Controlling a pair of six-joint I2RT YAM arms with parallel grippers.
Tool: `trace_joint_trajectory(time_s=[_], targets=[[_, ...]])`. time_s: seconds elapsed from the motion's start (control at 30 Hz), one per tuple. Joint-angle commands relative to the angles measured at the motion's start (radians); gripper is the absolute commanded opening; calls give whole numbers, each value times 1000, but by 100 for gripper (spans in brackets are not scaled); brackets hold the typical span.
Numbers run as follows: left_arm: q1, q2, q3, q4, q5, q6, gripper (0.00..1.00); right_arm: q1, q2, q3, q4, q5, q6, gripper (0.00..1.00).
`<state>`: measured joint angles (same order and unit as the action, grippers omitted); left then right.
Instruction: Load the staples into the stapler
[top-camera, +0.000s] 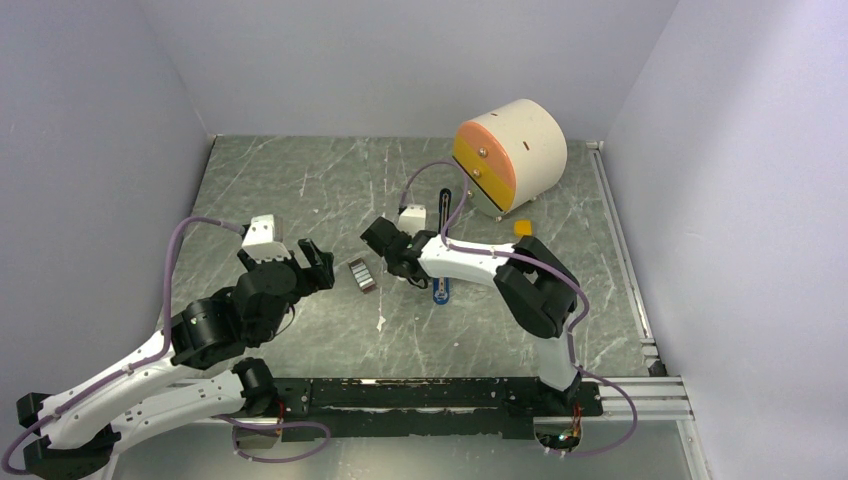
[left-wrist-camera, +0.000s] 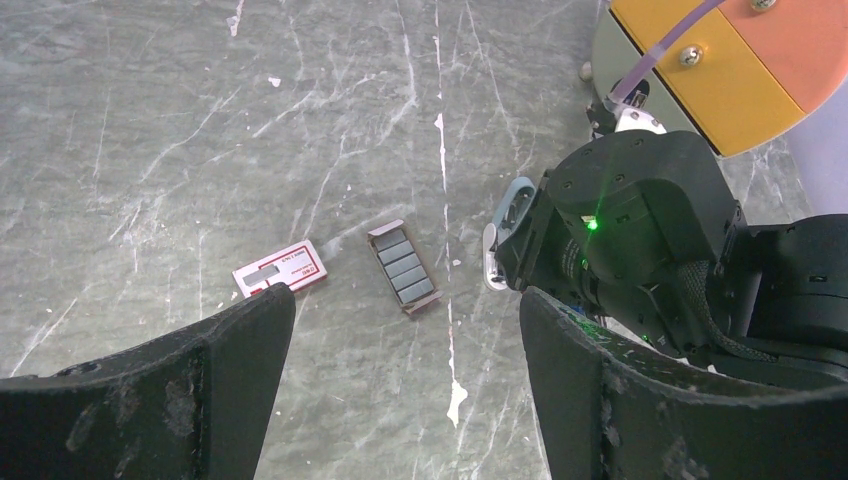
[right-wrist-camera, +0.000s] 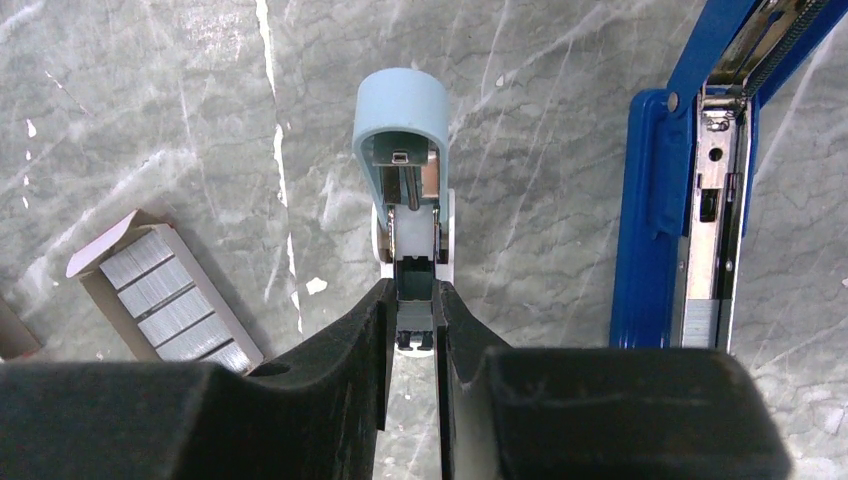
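Observation:
The staples (left-wrist-camera: 405, 268) are dark-grey strips lying in a small open tray on the marble table, also in the right wrist view (right-wrist-camera: 165, 295) and from above (top-camera: 361, 275). The blue stapler (right-wrist-camera: 655, 200) lies opened out to their right, its metal channel exposed; from above only its blue end (top-camera: 441, 290) and black arm show past the right arm. My right gripper (right-wrist-camera: 412, 300) is slightly open over a short pale-blue-and-white piece (right-wrist-camera: 402, 130), between the staples and the stapler. My left gripper (left-wrist-camera: 405, 300) hovers open just left of the staples, holding nothing.
A red-and-white cardboard box (left-wrist-camera: 280, 270) lies left of the staples tray. A cream drum with an orange and yellow face (top-camera: 510, 155) stands at the back right, a small orange bit (top-camera: 523, 227) beside it. Grey walls enclose the table.

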<state>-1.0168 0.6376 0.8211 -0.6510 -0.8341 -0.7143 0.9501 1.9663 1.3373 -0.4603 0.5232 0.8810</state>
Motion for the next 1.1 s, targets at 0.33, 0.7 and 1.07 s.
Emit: trace_joint_trajectory(time_s=[0.33, 0.7, 1.07], targets=[[3, -4, 4, 3, -22, -2, 87, 9, -44, 24, -55, 23, 3, 38], [4, 8, 10, 3, -19, 10, 88, -52, -169, 27, 8, -8, -76, 48], [4, 42, -12, -16, 72, -80, 90, -131, -43, 178, -22, -140, -246, 68]])
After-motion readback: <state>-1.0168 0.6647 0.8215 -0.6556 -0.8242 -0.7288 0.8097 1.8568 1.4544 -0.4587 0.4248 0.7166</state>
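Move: The right fingertips are at the rear of the small light-blue stapler's open channel; the stapler's middle lies about 3 cm ahead, 0 cm to the side and 1 cm lower. The open staple box is roughly 9 cm left and level with this hand in reach. The opened blue stapler's middle lies 8 cm right and 5 cm farther out. From the idle left hand, the small stapler is some 12 cm ahead, 18 cm right and 22 cm below. The right fingers come free of the small stapler's channel: they draw back barely 1 cm along it while beginning to spread, then the hand climbs about 8.5 cm and swings forward over the stapler, ending some 6 cm farther out than it began. They keep opening to about two-thirds, with a slight roll of the wrist. ##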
